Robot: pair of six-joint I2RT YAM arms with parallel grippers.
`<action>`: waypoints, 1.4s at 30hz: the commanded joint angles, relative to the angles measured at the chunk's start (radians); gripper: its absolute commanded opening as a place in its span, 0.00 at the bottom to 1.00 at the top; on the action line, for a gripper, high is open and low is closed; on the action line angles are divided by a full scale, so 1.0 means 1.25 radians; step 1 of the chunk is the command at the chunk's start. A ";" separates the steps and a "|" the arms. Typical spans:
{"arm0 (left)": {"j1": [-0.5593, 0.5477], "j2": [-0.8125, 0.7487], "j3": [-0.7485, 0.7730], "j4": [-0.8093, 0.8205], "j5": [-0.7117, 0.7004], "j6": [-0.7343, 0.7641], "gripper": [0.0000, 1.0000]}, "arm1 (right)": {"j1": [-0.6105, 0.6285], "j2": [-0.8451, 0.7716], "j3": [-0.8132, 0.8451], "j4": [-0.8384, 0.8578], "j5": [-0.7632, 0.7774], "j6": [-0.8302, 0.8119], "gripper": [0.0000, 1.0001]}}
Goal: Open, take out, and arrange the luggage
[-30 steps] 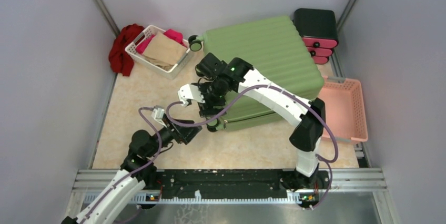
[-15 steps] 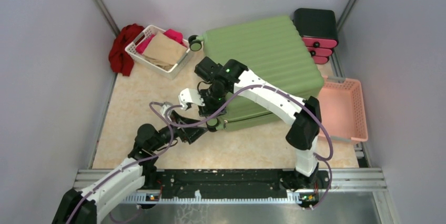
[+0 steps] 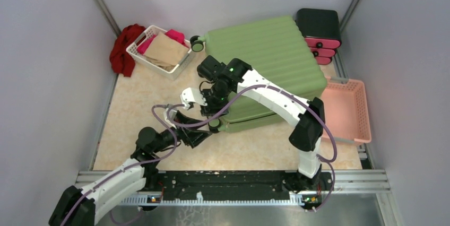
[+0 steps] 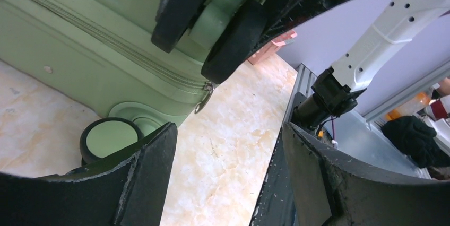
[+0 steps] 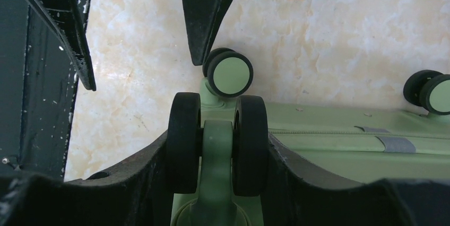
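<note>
The light-green luggage (image 3: 270,51) lies flat and zipped, its black wheels toward the left. My right gripper (image 3: 210,100) is at its near left corner. In the right wrist view the right gripper (image 5: 217,151) is shut on the upper twin wheel (image 5: 184,146), one finger pressed on each side. My left gripper (image 3: 197,133) stands open just in front of that corner, well above the floor. The left wrist view shows the left gripper (image 4: 228,146) with only floor between its fingers, the lower wheel (image 4: 109,137) beside its left finger, and the zipper pull (image 4: 204,98) just above.
A white basket (image 3: 139,55) with folded clothes and a red cloth (image 3: 123,48) sit at the back left. A black-and-pink drawer box (image 3: 318,29) stands behind the luggage. A pink basket (image 3: 347,109) is at the right. The arms' rail (image 3: 228,183) runs along the front.
The right jaws have closed onto the twin wheel. The left arm has swung right and forward toward the luggage's near corner, with its jaws narrowing slightly.
</note>
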 commanded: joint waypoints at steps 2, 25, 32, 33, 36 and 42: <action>-0.042 0.010 -0.124 0.081 -0.024 0.096 0.79 | -0.018 -0.094 0.096 -0.029 -0.104 -0.019 0.00; -0.162 0.370 -0.129 0.347 -0.142 0.252 0.54 | -0.030 -0.058 0.134 -0.036 -0.122 -0.002 0.00; -0.198 0.623 -0.127 0.631 -0.207 0.231 0.52 | -0.033 -0.080 0.109 -0.029 -0.124 -0.001 0.00; -0.207 0.645 -0.123 0.653 -0.212 0.234 0.52 | -0.033 -0.083 0.105 -0.028 -0.125 0.000 0.00; -0.235 0.694 -0.109 0.707 -0.230 0.250 0.53 | -0.033 -0.085 0.103 -0.028 -0.126 0.001 0.00; -0.286 0.745 -0.095 0.774 -0.280 0.298 0.54 | -0.033 -0.080 0.105 -0.030 -0.130 0.006 0.00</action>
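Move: The left hand hovers open at the suitcase's near-left corner. The lower near wheel lies about 7 cm ahead of it, 4 cm to its right and 9 cm below. The held upper wheel is roughly 6 cm ahead, 4 cm right and 4 cm above; the zipper pull is some 5 cm ahead, 8 cm right and 3 cm below. The right hand has that upper wheel between its fingers, with the lower wheel about 13 cm straight under it. Down by about 8 cm and then to the right by some 5 cm goes the left hand, after a slight lift, past the zipper's level towards the lower near wheel; its fingertips dip about 15 degrees and its fingers close part-way, empty, beside the wheel. The right hand keeps its pinch on the upper wheel, easing a centimetre or so up and right. ##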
